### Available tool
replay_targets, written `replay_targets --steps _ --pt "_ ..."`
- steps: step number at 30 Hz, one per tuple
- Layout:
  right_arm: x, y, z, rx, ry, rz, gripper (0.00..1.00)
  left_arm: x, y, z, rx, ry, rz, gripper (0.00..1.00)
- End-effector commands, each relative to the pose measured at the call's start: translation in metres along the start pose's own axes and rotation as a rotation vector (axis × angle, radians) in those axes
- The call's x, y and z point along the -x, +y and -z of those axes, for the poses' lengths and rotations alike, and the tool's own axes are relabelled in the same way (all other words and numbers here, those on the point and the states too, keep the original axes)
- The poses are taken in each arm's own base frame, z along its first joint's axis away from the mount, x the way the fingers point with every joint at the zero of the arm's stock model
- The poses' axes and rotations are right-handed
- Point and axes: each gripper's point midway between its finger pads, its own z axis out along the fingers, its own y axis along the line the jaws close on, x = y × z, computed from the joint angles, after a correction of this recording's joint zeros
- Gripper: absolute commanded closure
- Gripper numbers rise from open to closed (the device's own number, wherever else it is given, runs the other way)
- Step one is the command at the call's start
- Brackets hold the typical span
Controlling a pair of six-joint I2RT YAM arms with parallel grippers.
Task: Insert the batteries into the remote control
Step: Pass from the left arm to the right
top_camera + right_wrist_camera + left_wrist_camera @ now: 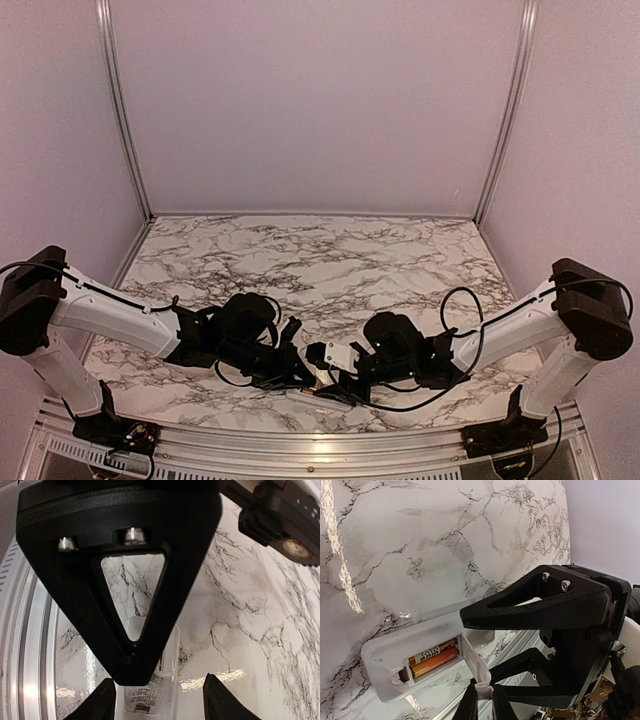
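The white remote control (385, 655) lies back up on the marble near the table's front edge. Its battery recess stands uncovered, and two coppery-orange batteries (432, 659) lie side by side in it. A white battery cover (472, 662) tilts up from the recess's end. My left gripper (485, 702) is shut on that cover's tab. My right gripper (161, 700) is open, its fingers astride the remote control (150, 692), whose printed label shows between them. One of its black fingers (535, 610) hangs just above the cover. The left gripper's finger (90, 580) fills much of the right wrist view.
The marble table (330, 260) stretches away behind both arms to the pale back wall. A metal rail (25, 645) runs along the front edge close beside the remote control. Both arms meet low at the front centre.
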Motion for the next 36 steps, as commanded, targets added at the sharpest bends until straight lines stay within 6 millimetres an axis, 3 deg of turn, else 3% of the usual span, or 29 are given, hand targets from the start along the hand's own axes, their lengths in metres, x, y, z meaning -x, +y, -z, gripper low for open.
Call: replay_targets --steps 1,6,19,28,36 --pt "0.015 0.003 -0.005 0.015 -0.022 0.010 0.43 -0.009 0.013 -0.003 0.039 0.016 0.011 0.97" --pt "0.014 0.004 -0.008 0.017 -0.016 0.010 0.47 -0.010 0.014 -0.003 0.040 0.018 0.011 0.97" --pt "0.011 0.007 -0.009 0.027 0.002 0.007 0.72 -0.008 0.012 -0.004 0.042 0.020 0.003 0.96" --pt "0.009 0.009 -0.009 0.035 0.005 0.007 0.78 0.000 0.003 0.006 0.043 -0.029 -0.017 0.64" --pt "0.009 0.010 -0.010 0.039 0.008 0.008 0.77 0.013 0.003 0.023 0.085 -0.097 -0.041 0.55"
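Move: The left gripper pinches the free end of the battery cover, with the cover's middle about 2 cm to its right and 2 cm lower. The open right gripper is already around the cover, whose middle is about 1 cm to its left, 1 cm back and 1 cm lower. From the left hand, the remote control's middle lies roughly 1 cm right, 1 cm back and 5 cm down. The batteries in it lie straight beneath that hand, 1 cm back and some 5 cm down. Ease the right gripper about 1 cm left and the same back around the battery cover, closing its fingers until they pinch it from both sides. Hold the left gripper still meanwhile, keeping its grip. Only once the right has the cover, open the left fingers to let go, dipping slightly and then backing off about 1 cm to the left. ##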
